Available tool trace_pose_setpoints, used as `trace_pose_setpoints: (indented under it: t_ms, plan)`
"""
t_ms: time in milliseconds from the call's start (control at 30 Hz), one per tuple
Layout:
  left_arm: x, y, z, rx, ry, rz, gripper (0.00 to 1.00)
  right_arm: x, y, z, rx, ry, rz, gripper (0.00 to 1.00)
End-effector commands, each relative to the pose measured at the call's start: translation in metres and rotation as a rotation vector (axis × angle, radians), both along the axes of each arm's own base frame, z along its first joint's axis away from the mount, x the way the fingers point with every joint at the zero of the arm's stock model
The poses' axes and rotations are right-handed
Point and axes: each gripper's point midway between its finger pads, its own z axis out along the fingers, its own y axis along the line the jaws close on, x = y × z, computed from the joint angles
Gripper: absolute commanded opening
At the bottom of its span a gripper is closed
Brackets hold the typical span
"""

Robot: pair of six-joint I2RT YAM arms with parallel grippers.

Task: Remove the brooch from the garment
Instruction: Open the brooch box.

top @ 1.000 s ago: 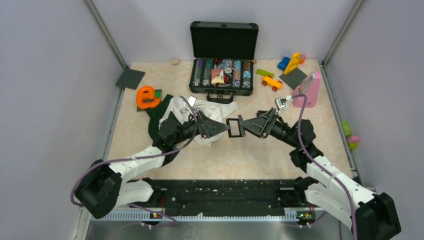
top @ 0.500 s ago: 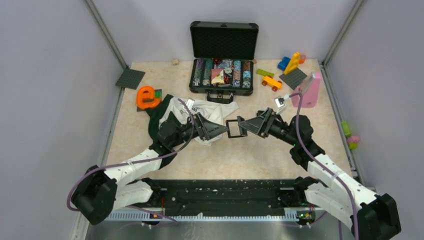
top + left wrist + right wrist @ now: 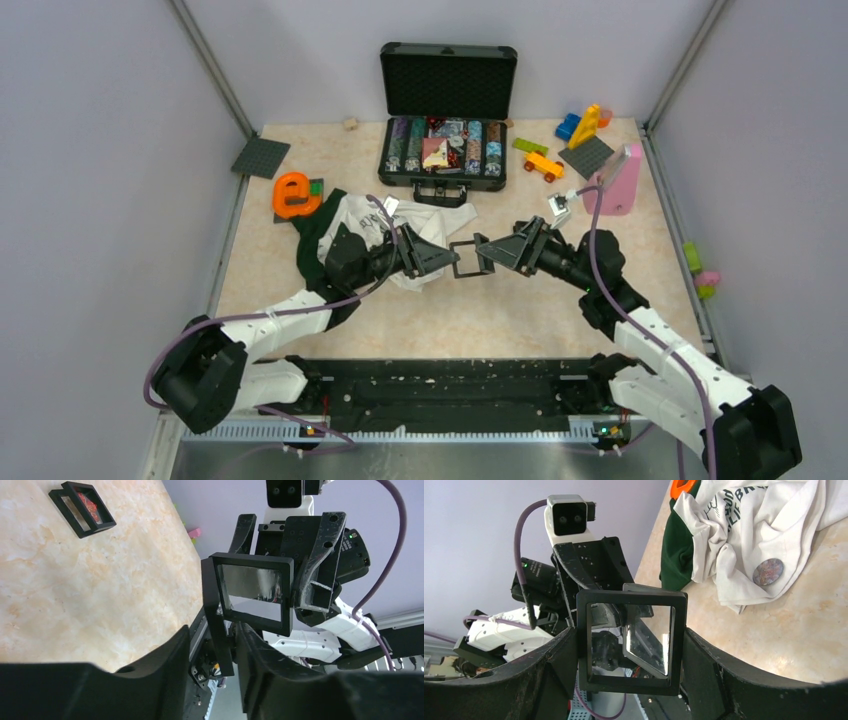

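A black square display case (image 3: 467, 256) with clear film hangs half open above the middle of the table. My right gripper (image 3: 482, 252) is shut on one frame (image 3: 631, 597), a finger on each side (image 3: 629, 645). The other leaf (image 3: 217, 615) stands between the fingers of my left gripper (image 3: 212, 630), close against one finger, with a gap to the other; the jaws are open. The garment (image 3: 355, 212), a crumpled white and green shirt (image 3: 744, 525), lies left of centre under my left arm. A round speckled disc (image 3: 769, 571) rests on it. The disc is likely the brooch.
A second black frame case (image 3: 82, 507) with something orange-red inside lies on the table. At the back stand an open chip case (image 3: 445, 150), an orange letter e (image 3: 292, 195), a pink block (image 3: 617, 180), a toy car (image 3: 543, 165), bricks (image 3: 585, 125) and grey baseplates (image 3: 261, 157).
My left gripper's jaws spread wide, then narrowed again around the case's leaf. The left arm shifted a little; the right gripper kept its hold and barely moved.
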Motion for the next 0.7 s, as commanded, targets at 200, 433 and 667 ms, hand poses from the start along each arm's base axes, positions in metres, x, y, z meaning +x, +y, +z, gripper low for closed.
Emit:
trace_pose_setpoints:
  t_ms: [200,433,667]
  plan:
    - [0.008,0.003,0.015,0.001,-0.066,0.029,0.24,0.000,-0.001,0.003,-0.041,-0.055,-0.003,0.80]
    - [0.009,0.006,0.009,0.054,-0.062,0.039,0.21,0.007,-0.007,-0.019,-0.150,-0.044,-0.041,0.89]
    - [0.018,0.011,-0.008,0.189,-0.062,0.080,0.20,0.009,-0.001,-0.041,-0.362,-0.034,-0.032,0.91]
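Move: The brooch box, its two black frames standing apart, is between the hands. The right fingers still hold it across its edges, its middle about 2 cm to that hand's left; it lies some 3 cm to the left hand's right, with one frame between that hand's still-parted fingers. From the right hand, a second box lies about 11 cm right, 5 cm ahead and 20 cm below; the garment some 21 cm left, 2 cm ahead and equally low. The box changes hands: the left fingers close and pinch its left part, then that hand sinks about 2 cm with the box. The right fingers spread and come free of the frame; the right hand drops about 5 cm, easing 1 cm to its right, its fingertips tipping down some 15 degrees. ##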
